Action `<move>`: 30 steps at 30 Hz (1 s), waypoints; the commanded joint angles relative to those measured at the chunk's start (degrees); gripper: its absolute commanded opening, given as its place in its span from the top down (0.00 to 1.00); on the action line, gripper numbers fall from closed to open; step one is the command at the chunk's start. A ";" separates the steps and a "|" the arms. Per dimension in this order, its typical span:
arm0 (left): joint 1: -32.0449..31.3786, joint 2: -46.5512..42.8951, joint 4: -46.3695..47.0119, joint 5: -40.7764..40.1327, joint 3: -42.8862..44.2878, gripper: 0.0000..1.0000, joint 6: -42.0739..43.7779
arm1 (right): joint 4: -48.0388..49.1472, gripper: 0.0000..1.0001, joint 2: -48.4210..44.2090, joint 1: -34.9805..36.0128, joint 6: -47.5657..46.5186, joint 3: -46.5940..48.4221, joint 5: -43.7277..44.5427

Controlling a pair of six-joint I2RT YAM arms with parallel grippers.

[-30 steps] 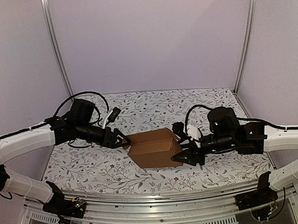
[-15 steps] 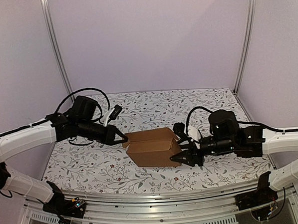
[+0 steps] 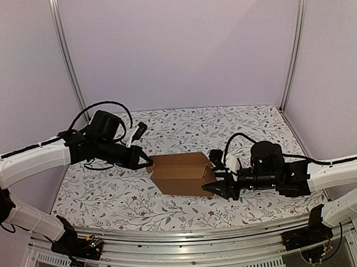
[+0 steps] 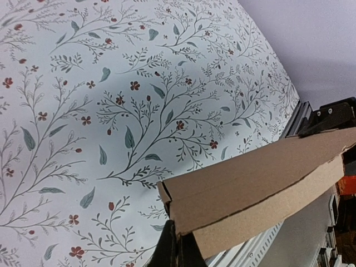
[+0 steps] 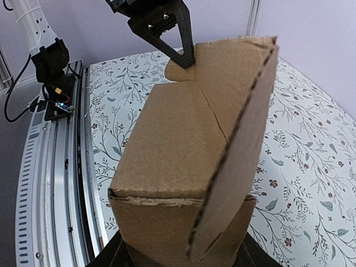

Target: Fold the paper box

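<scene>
The paper box (image 3: 179,175) is a brown cardboard carton in the middle of the floral table, held between both arms with its long side across the top view. My left gripper (image 3: 149,162) is shut, pinching a thin cardboard edge at the box's left end. In the left wrist view its fingertips (image 4: 178,247) meet under the box (image 4: 261,178) corner. My right gripper (image 3: 216,188) grips the right end. In the right wrist view the box (image 5: 178,150) fills the space between its fingers (image 5: 114,256), and one side panel stands out at an angle.
A floral cloth (image 3: 110,197) covers the table. An aluminium rail (image 3: 185,253) runs along the near edge. Metal posts (image 3: 66,55) and purple walls enclose the back and sides.
My left gripper has shut on the box's left end. The box has kept much the same shape. The right arm has shifted slightly lower.
</scene>
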 commanded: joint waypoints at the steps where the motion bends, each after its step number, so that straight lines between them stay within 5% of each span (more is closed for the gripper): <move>1: -1.09 1.51 -3.20 -2.71 1.72 1.00 -1.40 | 9.41 0.73 2.25 -0.43 0.17 -2.86 6.58; 14: -3.18 4.77 -1.71 -7.23 1.96 1.00 -4.29 | 34.85 0.75 18.14 -0.33 0.92 -8.92 15.27; 30: -7.42 6.37 5.19 -12.13 -7.00 1.00 -7.99 | 46.02 0.75 28.27 -0.39 5.91 -12.67 17.46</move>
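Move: Both hands already hold the raised paper box, the left at its far left corner and the right across its right end. The box's middle lies about 12 cm to the left hand's right, 4 cm back and 4 cm lower. From the right hand it is roughly 11 cm to the left and 3 cm ahead, 3 cm lower. The raised long flap's middle is about 12 cm right of the left hand, 1 cm back and level with it. Both hands carry the held box down towards the table: the right sinks fastest, about 9 cm, easing some 3 cm forward mostly in the first half, its half-open fingers still clamped across the box's right end while that wrist turns about 10 degrees clockwise. The left, fingers kept shut on the corner of the raised flap, first goes forward and down, then draws slightly back as it keeps sinking, some 5.5 cm lower in all, its wrist rolling and turning about 10 degrees counter-clockwise. ##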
